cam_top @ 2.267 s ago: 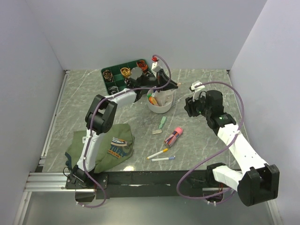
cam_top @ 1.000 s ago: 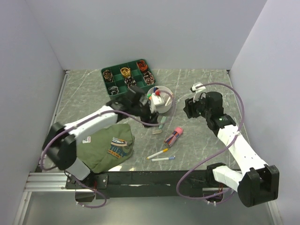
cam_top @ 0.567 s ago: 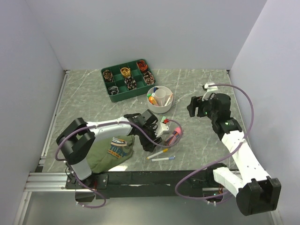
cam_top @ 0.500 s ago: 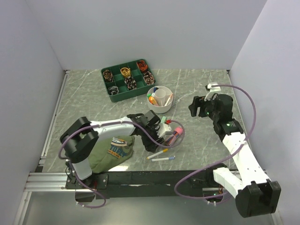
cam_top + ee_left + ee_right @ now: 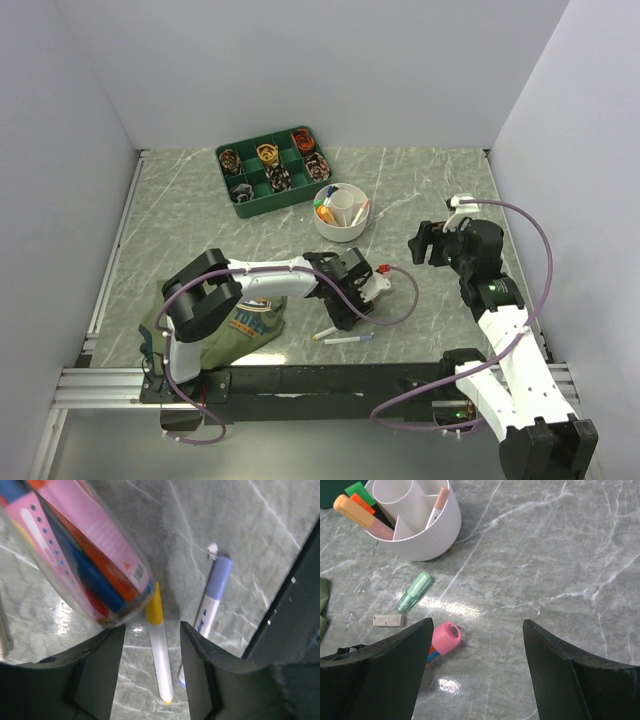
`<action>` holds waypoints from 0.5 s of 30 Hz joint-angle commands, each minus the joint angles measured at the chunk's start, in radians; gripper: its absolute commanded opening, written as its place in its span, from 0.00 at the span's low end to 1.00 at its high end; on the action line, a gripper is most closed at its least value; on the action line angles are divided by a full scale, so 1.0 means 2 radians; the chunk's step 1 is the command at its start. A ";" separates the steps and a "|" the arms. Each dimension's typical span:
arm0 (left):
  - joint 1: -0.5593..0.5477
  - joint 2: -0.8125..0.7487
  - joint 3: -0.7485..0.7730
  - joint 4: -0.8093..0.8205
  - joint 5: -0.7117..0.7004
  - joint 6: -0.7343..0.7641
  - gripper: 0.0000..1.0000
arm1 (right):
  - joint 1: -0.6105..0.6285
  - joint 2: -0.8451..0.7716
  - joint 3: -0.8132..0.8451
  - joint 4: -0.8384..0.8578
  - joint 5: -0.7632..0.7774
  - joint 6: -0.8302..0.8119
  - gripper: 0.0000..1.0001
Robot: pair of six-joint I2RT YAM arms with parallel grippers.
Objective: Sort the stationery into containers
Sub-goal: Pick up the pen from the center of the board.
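Observation:
The white divided cup point(image 5: 342, 233) stands mid-table and holds several markers; it also shows in the right wrist view point(image 5: 427, 542). My left gripper point(image 5: 345, 312) is open and low over the table. In the left wrist view its jaws point(image 5: 151, 635) straddle a white pen with a yellow cap point(image 5: 159, 645). A blue-capped pen point(image 5: 212, 600) lies just right of it. A clear tube of pens with a pink label point(image 5: 85, 555) lies just above the left finger. My right gripper point(image 5: 426, 245) is open and empty, held above bare table. Its view shows a green highlighter point(image 5: 414, 592) and the tube's pink cap point(image 5: 446, 637).
A green compartment tray point(image 5: 240, 200) of coiled items stands behind the cup. A folded olive shirt point(image 5: 255, 312) lies at the front left beside my left arm. A small beige eraser point(image 5: 389, 620) lies near the highlighter. The table's dark front edge point(image 5: 295, 605) runs close to the two pens.
My left arm swung from over the cup down to the front, and its open gripper now sits over the yellow-capped pen. My right arm drew back to the right.

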 commanded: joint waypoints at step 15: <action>-0.023 0.049 -0.010 0.000 -0.079 -0.040 0.05 | -0.004 -0.010 -0.002 0.005 -0.006 -0.011 0.78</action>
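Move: The yellow-capped pen lies almost under the left fingertips, its middle about 2 cm left, 1 cm back and 1 cm below. The pink pencil case is some 7 cm ahead and 6 cm right; the blue-capped marker is about 4 cm back and 1 cm right. The eraser sits roughly 10 cm ahead and 2 cm left. From the right hand the pen is about 14 cm back, 19 cm left and 18 cm down. Slide the left gripper about 3 cm low over the table, rightward and somewhat forward along the pen towards its yellow cap, sinking barely half a centimetre. Turn slightly counter-clockwise, letting the tips swing forward by 5 to 10 degrees, and close the half-open fingers nearly shut to pinch the pen at its cap end. ##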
